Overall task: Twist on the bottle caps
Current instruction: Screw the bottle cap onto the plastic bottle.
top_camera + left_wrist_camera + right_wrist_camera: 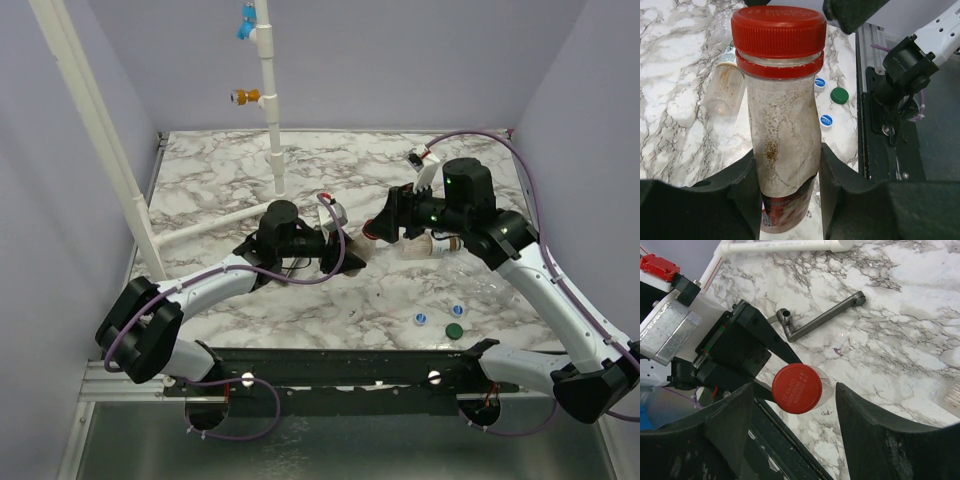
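My left gripper [786, 180] is shut on a clear bottle [785, 125] with a reddish label, holding it by its lower body. A red cap [778, 30] sits on the bottle's neck. In the right wrist view that red cap [796, 388] faces the camera between the fingers [875, 430] of my right gripper [795, 405]. This gripper is open, with a gap on each side of the cap. From above, the two grippers meet at mid-table around the red cap [368, 233]. Two white-and-blue caps [421, 320] [457, 310] and a green cap [454, 330] lie near the front right.
Two more clear bottles [430, 248] [490, 285] lie on their sides under the right arm. A white pipe [272, 110] with orange and blue fittings stands at the back. A dark metal crank [820, 320] lies on the marble table [220, 170].
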Action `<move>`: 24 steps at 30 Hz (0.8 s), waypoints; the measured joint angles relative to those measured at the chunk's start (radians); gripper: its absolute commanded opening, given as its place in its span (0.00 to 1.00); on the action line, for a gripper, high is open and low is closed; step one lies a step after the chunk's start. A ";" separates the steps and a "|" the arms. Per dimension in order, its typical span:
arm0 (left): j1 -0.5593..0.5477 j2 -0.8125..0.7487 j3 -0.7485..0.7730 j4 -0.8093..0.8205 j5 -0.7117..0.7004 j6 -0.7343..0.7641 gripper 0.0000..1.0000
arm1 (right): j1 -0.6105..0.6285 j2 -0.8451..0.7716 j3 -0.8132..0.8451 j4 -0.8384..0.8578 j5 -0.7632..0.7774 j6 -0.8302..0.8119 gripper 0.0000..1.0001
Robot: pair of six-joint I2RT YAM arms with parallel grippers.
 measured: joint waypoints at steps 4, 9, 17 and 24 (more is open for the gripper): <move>0.003 -0.005 0.005 -0.010 0.009 -0.002 0.00 | 0.000 0.002 0.000 0.000 -0.005 0.000 0.69; 0.004 -0.005 0.006 -0.019 0.017 -0.007 0.00 | 0.008 0.021 0.000 0.001 -0.010 0.000 0.68; 0.005 -0.015 0.007 -0.034 0.024 -0.013 0.00 | 0.013 0.032 0.000 0.002 -0.014 -0.003 0.51; 0.009 -0.019 0.007 -0.039 0.022 -0.015 0.00 | 0.013 0.035 0.000 0.002 -0.013 0.001 0.30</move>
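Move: The red cap sits loosely on the neck of the plastic bottle that the left hand holds, about 2 cm left, 1 cm ahead and 1 cm below the right hand, between its open fingertips. The lying bottle is on the table some 12 cm ahead and 10 cm right of the right hand, and the nearest blue cap some 6 cm back and 9 cm right, both well over 20 cm below. From the left hand the red cap lies about 5 cm right, 1 cm ahead and 8 cm up. With its fingers still open around the red cap, the right hand eases about 1 cm down and nearly as far left towards it, hardly turning, then stops and closes its fingers by over a third of their gap until the tips pinch the cap from both sides. The left hand stays practically in place, keeping its grip round the bottle's body and holding the neck up towards the right hand. ##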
